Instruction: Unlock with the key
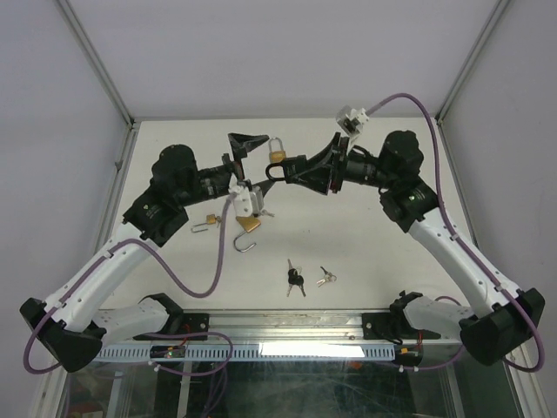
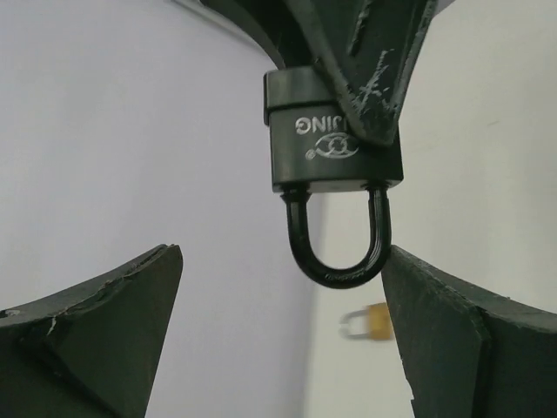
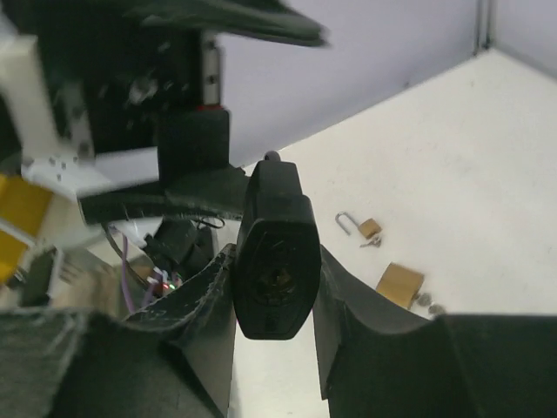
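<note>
A black padlock (image 1: pixel 277 168) hangs above the table with my right gripper (image 1: pixel 294 167) shut on its body. In the right wrist view the padlock (image 3: pixel 277 266) sits between the fingers, its keyhole end facing the camera. My left gripper (image 1: pixel 255 164) stands open just left of it. In the left wrist view the black shackle (image 2: pixel 339 252) hangs closed between the spread fingers (image 2: pixel 113 331), touching neither. Two bunches of keys (image 1: pixel 296 277) (image 1: pixel 326 277) lie on the table near the front; neither gripper holds one.
A brass padlock (image 1: pixel 277 150) lies behind the grippers. Another brass padlock (image 1: pixel 248 224) with an open shackle and a small one (image 1: pixel 204 222) lie under the left arm. The enclosure's walls rise at the table's edges.
</note>
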You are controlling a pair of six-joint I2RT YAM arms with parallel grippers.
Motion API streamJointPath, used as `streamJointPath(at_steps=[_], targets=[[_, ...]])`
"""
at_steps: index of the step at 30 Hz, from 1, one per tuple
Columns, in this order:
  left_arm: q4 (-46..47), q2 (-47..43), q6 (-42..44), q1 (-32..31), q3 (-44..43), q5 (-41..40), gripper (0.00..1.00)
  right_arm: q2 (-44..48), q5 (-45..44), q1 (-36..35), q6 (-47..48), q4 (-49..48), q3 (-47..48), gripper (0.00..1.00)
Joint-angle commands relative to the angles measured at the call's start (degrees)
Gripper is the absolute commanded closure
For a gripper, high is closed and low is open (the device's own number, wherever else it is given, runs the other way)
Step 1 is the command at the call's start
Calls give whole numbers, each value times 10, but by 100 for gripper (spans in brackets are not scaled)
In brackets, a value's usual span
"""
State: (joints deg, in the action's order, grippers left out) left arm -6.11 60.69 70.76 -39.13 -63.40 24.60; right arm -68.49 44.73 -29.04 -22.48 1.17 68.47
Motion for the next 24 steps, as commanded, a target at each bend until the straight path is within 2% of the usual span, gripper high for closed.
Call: streamJointPath(at_steps=[1,4,6,12,16,21,23,24], targets=[[-172,15,-316,47,-95,201,1,78,105,-3,176,-178,-60,100],[-176,51,-426,72,-139,270,1,76,117,-4,184,-214,-67,100],[-176,70,-469,76,-158,300,4,69,116,-8,179,-231,-66,100],[-176,74,-461,76,-167,330,18,76,65,-16,202,-255,-81,100],[-176,78,-449,77,-168,338,48,72,57,-19,213,-256,-83,100],[-165,76,-459,76,-162,334,77,67,58,-26,218,-256,-81,100],[-163,75,-460,77,-159,326,95,66,57,-27,219,-255,-82,100],[-162,75,-464,76,-158,323,100,65,59,-27,218,-255,-82,100]])
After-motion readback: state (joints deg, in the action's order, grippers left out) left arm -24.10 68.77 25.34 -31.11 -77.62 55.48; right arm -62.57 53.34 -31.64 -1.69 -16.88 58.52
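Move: The black padlock's shackle, pointing left out of the right gripper, lies about 1 cm back, 2 cm right and 3 cm below the open left hand; its body is some 6 cm right, 2 cm back and 3 cm down. On the table roughly 37 cm below, the open brass padlock sits 7 cm left, 3 cm ahead, and the black keys 7 cm right, 12 cm back. From the right hand, the shackle is about 5 cm left, 1 cm ahead, level. Bring the left gripper back about 6 cm, easing slightly right and down and rolling its far side down some 55 degrees, then shut its wide-open fingers to pinch the black padlock's shackle. Meanwhile keep the right gripper's hold on the lock body, drawing it back about 4 cm and slightly up, rolling its far side up some 30 degrees. ##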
